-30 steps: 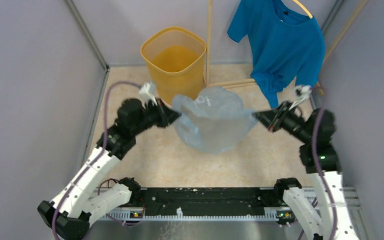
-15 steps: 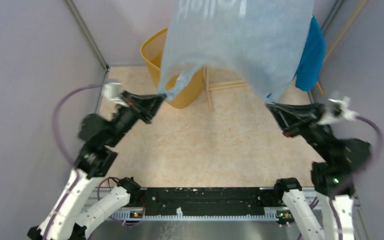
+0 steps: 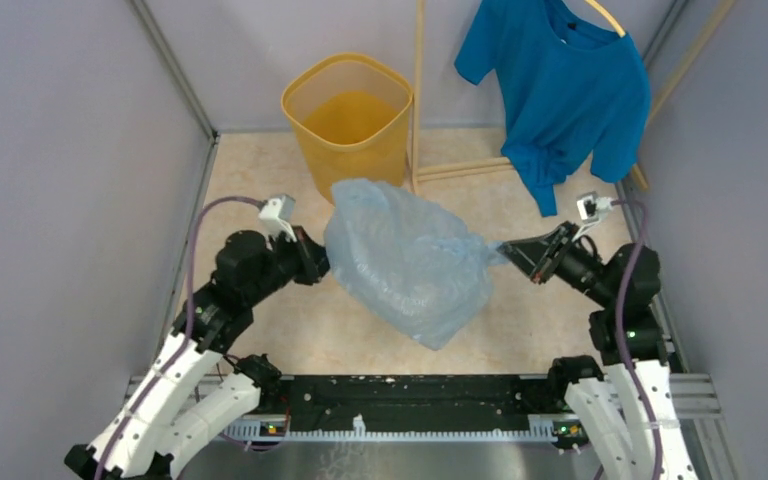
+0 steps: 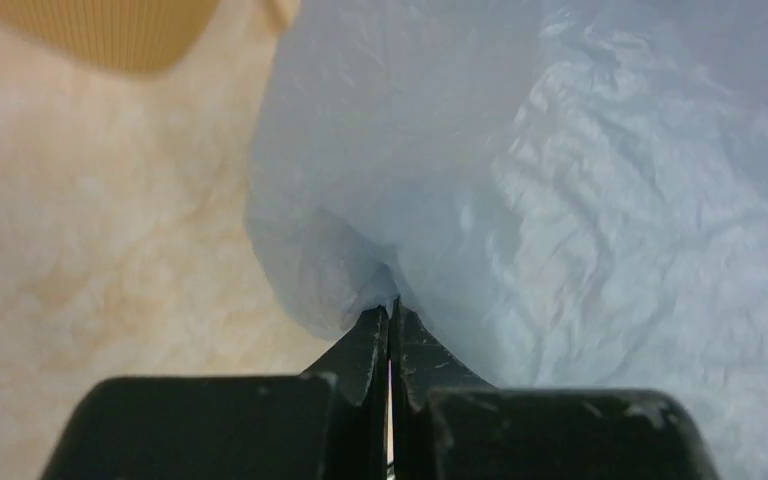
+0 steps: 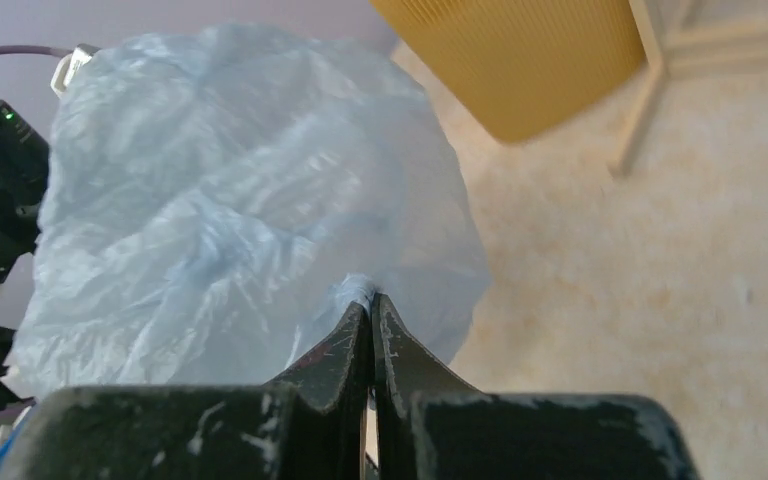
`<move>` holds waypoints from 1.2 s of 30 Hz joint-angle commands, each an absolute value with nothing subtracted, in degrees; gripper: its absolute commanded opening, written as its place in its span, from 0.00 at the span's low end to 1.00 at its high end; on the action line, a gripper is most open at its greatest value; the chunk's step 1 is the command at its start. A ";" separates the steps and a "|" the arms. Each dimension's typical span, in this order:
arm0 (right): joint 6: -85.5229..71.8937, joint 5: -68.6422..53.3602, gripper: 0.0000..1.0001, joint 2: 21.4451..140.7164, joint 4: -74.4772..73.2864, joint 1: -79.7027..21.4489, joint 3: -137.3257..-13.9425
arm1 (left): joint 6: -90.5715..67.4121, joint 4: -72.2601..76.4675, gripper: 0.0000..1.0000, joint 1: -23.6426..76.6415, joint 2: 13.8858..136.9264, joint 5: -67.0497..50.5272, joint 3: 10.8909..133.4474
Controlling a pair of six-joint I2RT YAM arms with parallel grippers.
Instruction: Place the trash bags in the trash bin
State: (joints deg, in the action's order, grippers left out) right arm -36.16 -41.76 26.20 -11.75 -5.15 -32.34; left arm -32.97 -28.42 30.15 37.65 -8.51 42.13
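Observation:
A pale blue crinkly trash bag (image 3: pixel 405 262) billows between my two arms, just in front of the yellow-orange trash bin (image 3: pixel 350 115) at the back. My left gripper (image 3: pixel 322 258) is shut on the bag's left edge; its film (image 4: pixel 560 200) fills the left wrist view above the closed tips (image 4: pixel 390 310). On the right, my right gripper (image 3: pixel 507 250) is shut on the bag's right corner, and the right wrist view has the film (image 5: pixel 230 230) bunched at the pinched tips (image 5: pixel 370 297). The bin's ribbed wall (image 5: pixel 520 60) stands beyond.
A bright blue T-shirt (image 3: pixel 565 85) hangs on a wooden rack (image 3: pixel 418 90) at the back right, close to the bin. Grey walls with metal posts (image 3: pixel 175 75) close in both sides. The arms' base rail (image 3: pixel 410 400) runs along the near edge.
Half a second ago both arms had flung the bag high toward the camera. It has come back down, puffed with air, and both grippers sit lower and closer in.

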 commanded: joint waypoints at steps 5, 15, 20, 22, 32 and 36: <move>-36.65 -44.38 0.00 32.76 -5.75 -5.50 -50.35 | -26.94 -29.35 0.00 30.21 37.67 -8.78 64.36; -34.80 -47.31 0.00 44.29 -14.26 -6.36 -29.96 | -35.63 -35.21 0.00 30.23 43.96 -12.01 43.85; -28.49 -41.91 0.00 36.75 -23.95 -15.63 -32.43 | -31.07 -38.35 0.00 30.31 43.07 -15.54 45.93; -28.39 -44.53 0.00 34.94 -24.42 -16.73 -36.52 | -27.98 -37.38 0.00 30.31 40.65 -19.03 49.10; -31.42 -45.73 0.00 40.12 -17.49 -16.74 -61.95 | -19.29 -33.17 0.00 30.32 44.24 -23.75 81.65; -38.58 -48.01 0.00 42.15 -5.59 -16.94 -57.55 | -25.22 -22.65 0.00 30.31 46.48 -31.64 76.09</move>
State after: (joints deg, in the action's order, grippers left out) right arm -31.62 -46.11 38.76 -16.53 -16.49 -61.10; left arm -21.34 -30.52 30.15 42.39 -24.32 81.78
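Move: The trash bag is already pinched between both shut grippers and hangs billowed between them. Its middle is about 18 cm right of the left hand and 21 cm left of the right, level fore and aft and a few centimetres lower. The trash bin stands some 30 cm ahead and 6 cm right of the left hand, its middle lower. The rack foot lies about 27 cm ahead and 21 cm right of that hand, down on the table. Keep both grippers shut on the bag and shake it, hands together: whip them up, the left about 18 cm and the right a little less, drop them below where they began, then fling them up again, ending higher with a slight draw back. Let the wrists rock with each stroke, finishing tipped up, the left by some 35 degrees, and slide the right hand slightly left. ##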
